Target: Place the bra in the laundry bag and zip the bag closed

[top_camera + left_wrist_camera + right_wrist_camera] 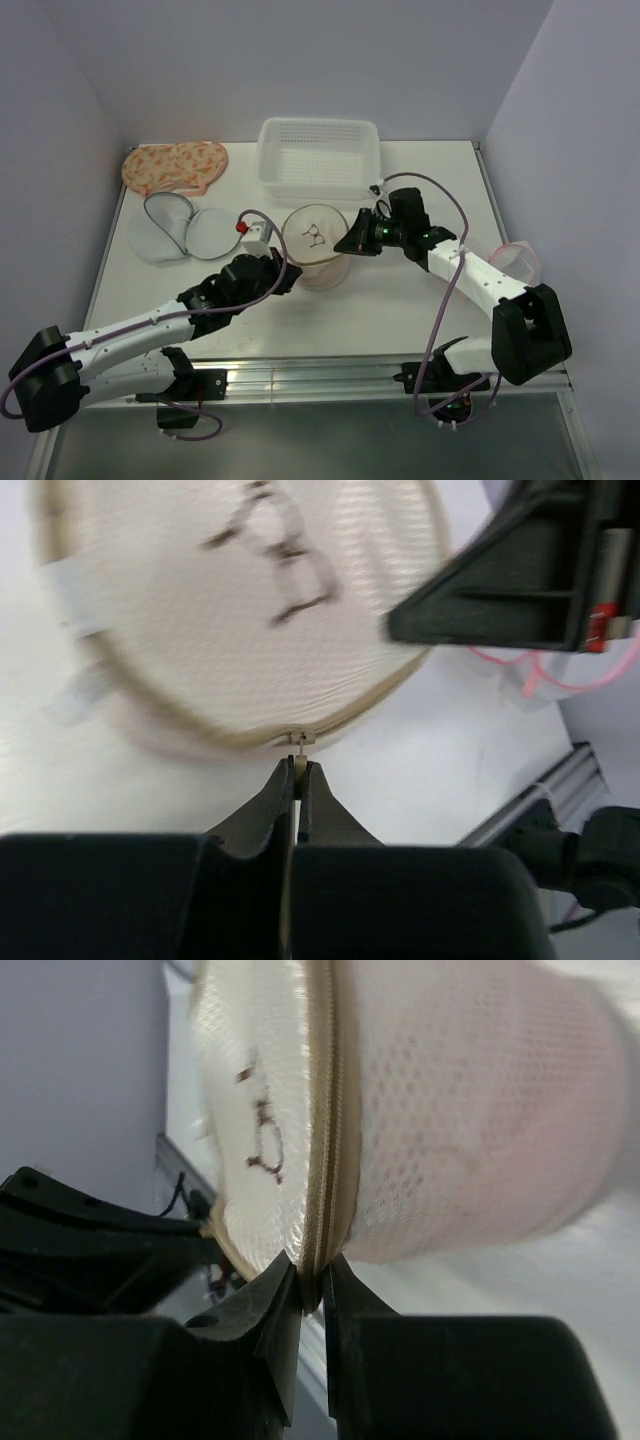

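Observation:
The laundry bag (313, 240) stands upright in the middle of the table, its round face with the black drawing (270, 550) turned up. Its tan zip rim (325, 1110) looks zipped along the stretch that shows. The bra shows only as a pink shape through the mesh wall (520, 1150). My left gripper (291, 272) (300, 767) is shut on the small zip pull (300, 742) at the rim's near-left side. On the bag's right side, my right gripper (346, 243) (313, 1282) is shut on the zip rim.
A white perforated basket (320, 155) stands at the back centre. A floral orange padded garment (175, 165) lies at the back left, with grey-rimmed mesh bags (175, 225) in front of it. A pink-rimmed mesh item (518, 258) sits at the table's right edge.

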`<act>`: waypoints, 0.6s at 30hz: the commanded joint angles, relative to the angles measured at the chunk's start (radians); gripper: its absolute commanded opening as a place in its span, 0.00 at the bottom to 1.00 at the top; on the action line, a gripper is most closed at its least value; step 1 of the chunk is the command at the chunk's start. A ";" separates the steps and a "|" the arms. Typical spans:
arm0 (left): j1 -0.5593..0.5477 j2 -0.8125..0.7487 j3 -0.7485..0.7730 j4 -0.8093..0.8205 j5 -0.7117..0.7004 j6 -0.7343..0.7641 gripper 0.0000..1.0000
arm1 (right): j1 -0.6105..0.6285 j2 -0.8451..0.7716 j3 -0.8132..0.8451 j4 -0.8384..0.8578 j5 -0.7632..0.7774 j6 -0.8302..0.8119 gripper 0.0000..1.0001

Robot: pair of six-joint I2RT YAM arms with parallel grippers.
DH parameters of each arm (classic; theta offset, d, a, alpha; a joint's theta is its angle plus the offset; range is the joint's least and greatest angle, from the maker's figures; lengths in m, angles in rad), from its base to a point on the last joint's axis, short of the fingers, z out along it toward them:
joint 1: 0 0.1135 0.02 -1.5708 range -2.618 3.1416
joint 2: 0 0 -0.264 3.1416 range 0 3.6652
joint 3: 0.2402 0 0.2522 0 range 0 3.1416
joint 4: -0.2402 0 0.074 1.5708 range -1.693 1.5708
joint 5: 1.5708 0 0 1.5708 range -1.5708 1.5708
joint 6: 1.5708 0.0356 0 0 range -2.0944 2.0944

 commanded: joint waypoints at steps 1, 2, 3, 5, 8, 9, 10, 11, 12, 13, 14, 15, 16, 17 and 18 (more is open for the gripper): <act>0.078 -0.070 -0.052 -0.113 -0.059 0.016 0.00 | -0.106 0.012 0.030 -0.023 0.076 -0.135 0.17; 0.089 -0.075 -0.057 -0.116 -0.056 0.016 0.00 | -0.111 0.016 0.032 -0.025 0.076 -0.139 0.17; 0.094 -0.078 -0.060 -0.118 -0.047 0.018 0.00 | -0.116 0.022 0.039 -0.030 0.078 -0.147 0.17; 0.095 -0.089 -0.060 -0.119 -0.041 0.024 0.00 | -0.120 0.045 0.053 -0.037 0.082 -0.153 0.17; 0.095 -0.098 -0.059 -0.119 -0.038 0.027 0.00 | -0.123 0.091 0.107 -0.049 0.084 -0.167 0.16; 0.095 -0.101 -0.062 -0.119 -0.030 0.028 0.00 | -0.122 0.117 0.121 -0.051 0.081 -0.165 0.15; 0.095 -0.104 -0.062 -0.119 -0.026 0.027 0.00 | -0.122 0.130 0.134 -0.054 0.079 -0.167 0.15; 0.094 -0.106 -0.063 -0.118 -0.018 0.027 0.00 | -0.122 0.141 0.166 -0.059 0.082 -0.164 0.15; 0.085 -0.106 -0.063 -0.107 -0.012 0.025 0.00 | -0.120 0.165 0.183 -0.062 0.085 -0.162 0.15; 0.075 -0.101 -0.060 -0.104 -0.012 0.022 0.00 | -0.119 0.177 0.200 -0.063 0.087 -0.161 0.15; 0.063 -0.097 -0.049 -0.104 -0.018 0.022 0.00 | -0.111 0.188 0.246 -0.074 0.089 -0.159 0.16; 0.028 -0.091 -0.042 -0.102 -0.030 0.027 0.00 | -0.104 0.214 0.271 -0.086 0.093 -0.161 0.16; 0.012 -0.074 -0.031 -0.101 -0.055 0.028 0.00 | -0.093 0.228 0.297 -0.097 0.101 -0.162 0.16; -0.004 -0.063 -0.022 -0.101 -0.064 0.027 0.00 | -0.081 0.237 0.347 -0.120 0.108 -0.164 0.16; -0.015 -0.051 -0.002 -0.098 -0.069 0.025 0.00 | -0.052 0.255 0.369 -0.132 0.127 -0.164 0.17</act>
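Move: The left fingers hold the zip pull on the near-left rim of the laundry bag; the white tab at the zip's end lies about 7 cm ahead and 3 cm left of them, and the lid's centre about 8 cm ahead and 5 cm to their right, all at about rim height. The right fingers pinch the right rim, with the lid's centre about 6 cm to their left and 2 cm ahead, and the white basket some 26 cm ahead, 7 cm left and 9 cm lower. The right hand keeps its pinch on the rim and carries it forward about 6 cm towards the basket, swinging out some 2 cm to the right with a slight dip at first, then working back left as it goes forward. The left hand, still shut on the zip pull, finishes a quick tug of about 3 cm to the left with a small dip, then nearly holds there and eases a centimetre back as the right hand draws the rim away, so the pull runs along the rim towards the white tab. ##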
